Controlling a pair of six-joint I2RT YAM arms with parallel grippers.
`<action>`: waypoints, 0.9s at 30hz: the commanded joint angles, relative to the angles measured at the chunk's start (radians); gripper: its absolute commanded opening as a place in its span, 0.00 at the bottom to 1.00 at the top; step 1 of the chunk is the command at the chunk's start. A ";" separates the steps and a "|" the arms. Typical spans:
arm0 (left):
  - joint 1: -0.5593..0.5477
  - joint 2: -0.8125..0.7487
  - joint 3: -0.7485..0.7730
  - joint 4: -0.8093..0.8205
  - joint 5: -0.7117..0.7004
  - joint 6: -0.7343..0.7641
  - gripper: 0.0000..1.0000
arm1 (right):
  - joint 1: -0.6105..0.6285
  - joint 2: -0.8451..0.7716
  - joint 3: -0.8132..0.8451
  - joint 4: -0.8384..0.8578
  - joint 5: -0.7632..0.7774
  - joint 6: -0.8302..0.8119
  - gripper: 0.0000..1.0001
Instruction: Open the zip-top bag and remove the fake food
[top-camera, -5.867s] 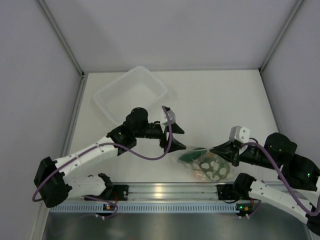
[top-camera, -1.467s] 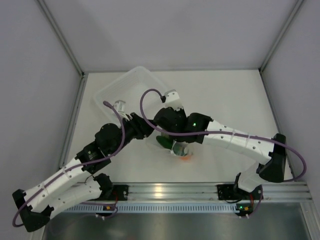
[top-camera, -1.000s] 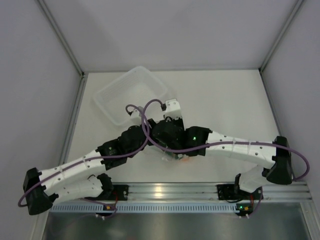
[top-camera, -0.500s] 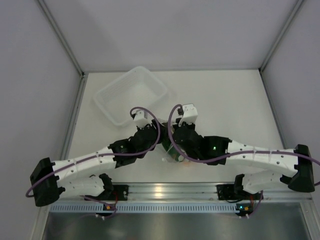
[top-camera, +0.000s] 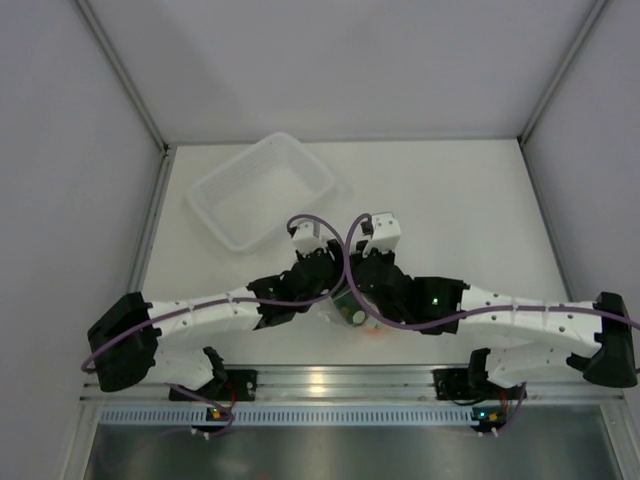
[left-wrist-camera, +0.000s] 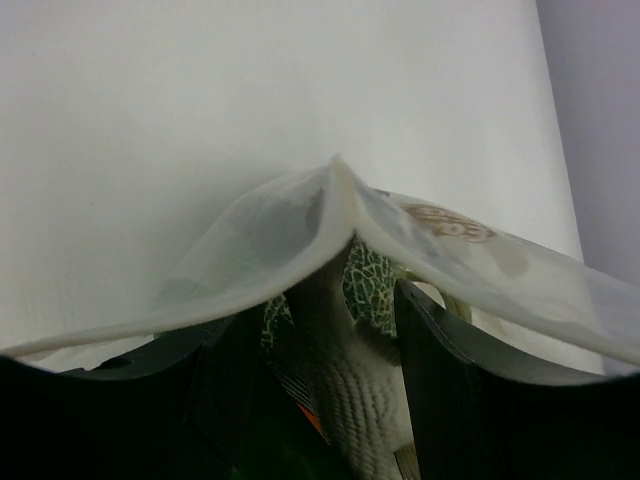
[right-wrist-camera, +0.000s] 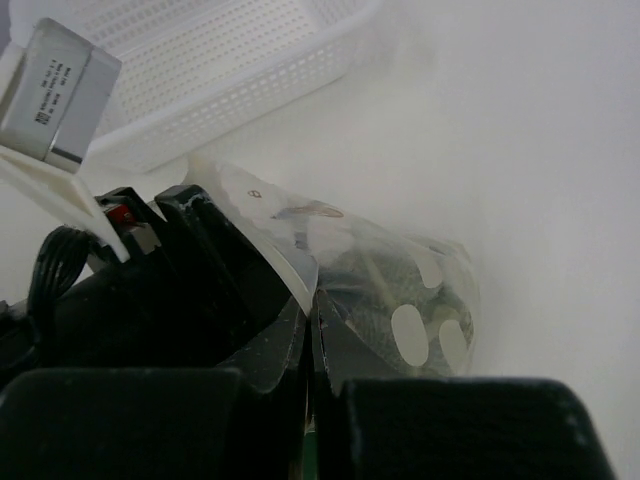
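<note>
The clear zip-top bag (top-camera: 345, 308) lies near the table's front edge, between both wrists. My right gripper (right-wrist-camera: 313, 300) is shut on the bag's upper lip (right-wrist-camera: 290, 262) and holds it up. My left gripper (left-wrist-camera: 325, 312) is open and reaches into the mouth, with the plastic (left-wrist-camera: 280, 230) draped over its fingers (left-wrist-camera: 440, 380). Fake food is inside. The grey-white fish (left-wrist-camera: 355, 400) lies between the left fingers, and the netted pale-green ball (left-wrist-camera: 372, 285) sits behind it. An orange patch (top-camera: 373, 330) shows under the right wrist. The cucumber is hidden.
The white perforated basket (top-camera: 262, 190) stands at the back left and shows at the top of the right wrist view (right-wrist-camera: 250, 70). The metal rail (top-camera: 330, 380) with both arm bases runs just in front of the bag. Grey walls enclose the table.
Both wrists have shifted left and away from the front edge, toward the basket, taking the bag with them. The left fingers have drawn closer together inside the bag's mouth.
</note>
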 joint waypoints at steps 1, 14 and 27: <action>-0.005 0.049 0.040 0.069 -0.014 -0.010 0.60 | 0.007 -0.061 -0.018 0.074 -0.011 0.006 0.00; -0.011 0.075 0.072 0.069 -0.043 0.005 0.00 | 0.002 -0.106 -0.080 0.110 -0.055 -0.053 0.00; -0.085 -0.126 0.032 0.069 -0.060 0.028 0.00 | -0.021 -0.077 -0.034 0.089 0.003 -0.134 0.00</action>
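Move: The fake fish stands tail-up in the open bag. Its tail is between my left hand's open fingers, with its middle some 6 cm below that hand and about 2 cm back. From the left hand the netted melon lies about 9 cm down and 1 cm ahead, and the cucumber 3 cm left, 2 cm back and 8 cm down. From my right hand, which is pinching the bag's rim, the fish's middle is level fore-and-aft, about 5 cm left and 13 cm below. My left hand sinks about 2 cm deeper into the bag, edging forward and right. It shuts its open fingers on the base of the fish's tail, then turns back and pulls up some 7 cm, drawing back a couple of centimetres as it rises. My right hand keeps its pinch on the rim, easing only about 1 cm to the right. ##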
